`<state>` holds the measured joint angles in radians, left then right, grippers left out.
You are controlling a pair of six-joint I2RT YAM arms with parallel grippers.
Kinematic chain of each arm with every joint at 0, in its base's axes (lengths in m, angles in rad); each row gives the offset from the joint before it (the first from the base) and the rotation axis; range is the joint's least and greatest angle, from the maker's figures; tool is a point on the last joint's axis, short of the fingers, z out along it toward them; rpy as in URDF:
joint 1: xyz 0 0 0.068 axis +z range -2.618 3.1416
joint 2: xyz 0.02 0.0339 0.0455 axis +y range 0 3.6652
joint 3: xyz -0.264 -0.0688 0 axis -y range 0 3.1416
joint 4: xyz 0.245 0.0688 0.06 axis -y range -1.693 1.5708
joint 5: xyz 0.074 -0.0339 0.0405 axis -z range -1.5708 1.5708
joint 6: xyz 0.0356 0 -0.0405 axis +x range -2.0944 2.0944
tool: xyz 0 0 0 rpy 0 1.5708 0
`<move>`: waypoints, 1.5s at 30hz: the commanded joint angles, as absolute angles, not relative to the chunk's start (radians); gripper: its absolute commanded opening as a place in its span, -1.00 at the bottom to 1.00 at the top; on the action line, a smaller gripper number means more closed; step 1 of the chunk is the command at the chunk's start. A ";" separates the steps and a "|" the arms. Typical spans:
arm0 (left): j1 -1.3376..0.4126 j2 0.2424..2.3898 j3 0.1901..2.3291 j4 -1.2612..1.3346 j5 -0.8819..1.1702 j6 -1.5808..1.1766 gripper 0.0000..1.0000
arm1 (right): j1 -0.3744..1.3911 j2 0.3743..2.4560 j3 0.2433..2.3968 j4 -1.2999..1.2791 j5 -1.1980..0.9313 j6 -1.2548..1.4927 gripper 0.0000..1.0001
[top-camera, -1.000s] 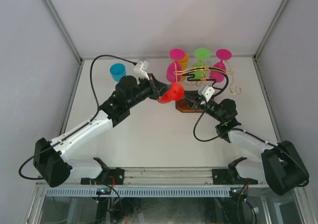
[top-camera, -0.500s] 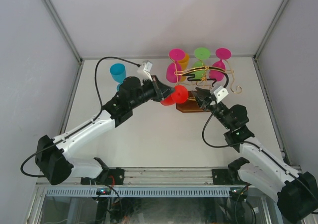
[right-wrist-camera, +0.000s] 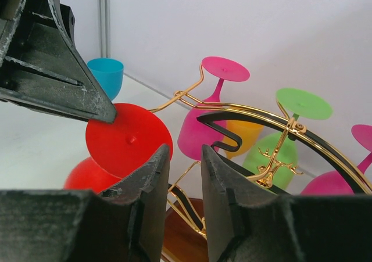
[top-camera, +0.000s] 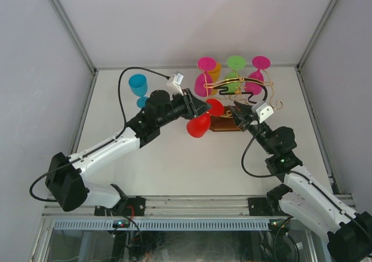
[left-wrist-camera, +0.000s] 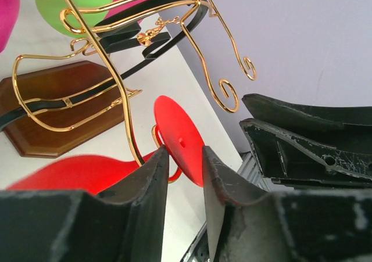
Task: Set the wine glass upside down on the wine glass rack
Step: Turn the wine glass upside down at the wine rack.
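The red wine glass (top-camera: 199, 125) hangs upside down on the near-left arm of the gold wine glass rack (top-camera: 249, 88). Its round foot (left-wrist-camera: 178, 139) is above the wire and its bowl (left-wrist-camera: 75, 172) below. My left gripper (top-camera: 203, 106) is at that foot. Its jaws stand a little apart on either side of the disc's edge, with a gap showing. In the right wrist view one left finger (right-wrist-camera: 70, 88) touches the rim of the foot (right-wrist-camera: 129, 139). My right gripper (top-camera: 238, 112) hovers just right of the glass, over the wooden base (top-camera: 225, 124), slightly open and empty.
Pink (top-camera: 204, 76), green (top-camera: 235, 71) and a second pink glass (top-camera: 258, 73) hang on the rack's far arms; an orange glass stands upright behind the rack. A blue glass (top-camera: 138, 86) stands upright on the table at the back left. Scroll-ended gold wires (left-wrist-camera: 228, 90) curl close to my right fingers.
My left jaws have parted from the red glass's foot. The bowl has dropped and now hangs below the wire. The right gripper has moved up and to the right.
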<state>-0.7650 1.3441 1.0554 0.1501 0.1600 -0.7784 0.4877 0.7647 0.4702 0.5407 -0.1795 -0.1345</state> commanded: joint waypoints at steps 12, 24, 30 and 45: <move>-0.770 1.331 1.152 0.055 0.088 -0.709 0.17 | 0.499 0.703 0.655 0.123 -0.158 0.009 -0.23; -0.769 1.228 1.165 -0.061 -0.032 -0.597 0.33 | 0.473 0.731 0.713 -0.033 -0.196 0.126 -0.13; -0.762 1.166 1.179 -0.185 -0.082 -0.502 0.34 | 0.366 0.693 0.714 -0.104 -0.257 0.222 -0.05; -0.753 0.849 1.038 -0.602 -0.283 -0.257 0.35 | 0.244 0.806 1.069 -0.360 -0.316 -0.026 0.18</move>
<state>-0.7589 0.9241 1.0878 -0.4549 -0.2066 -0.3565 0.2462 0.7376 0.9337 -0.3172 -0.2813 0.0795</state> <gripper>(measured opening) 0.674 0.558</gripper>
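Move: At the rack's near left hook the red wine glass hangs tilted, its foot about 4 cm right of the left fingertips and its middle 1 cm right and 6 below. From that hand the hanging pink glass is some 20 cm ahead, straight on, 6 below; the rack's base 11 ahead, 11 right, 26 below; the standing blue glass 21 ahead, 30 left, 21 below. From the right hand the red glass is 1 cm back, 9 left, 6 below. Opening wider at the red glass's foot and rising a centimetre or so, the left hand comes free, then sweeps left about 15 cm and a little back, its fingers turning forward and down. The right hand, holding nothing, opens further, tips down some 30 degrees, dips about 4 cm, moves some 6 cm right away from the glass, and rises again. ##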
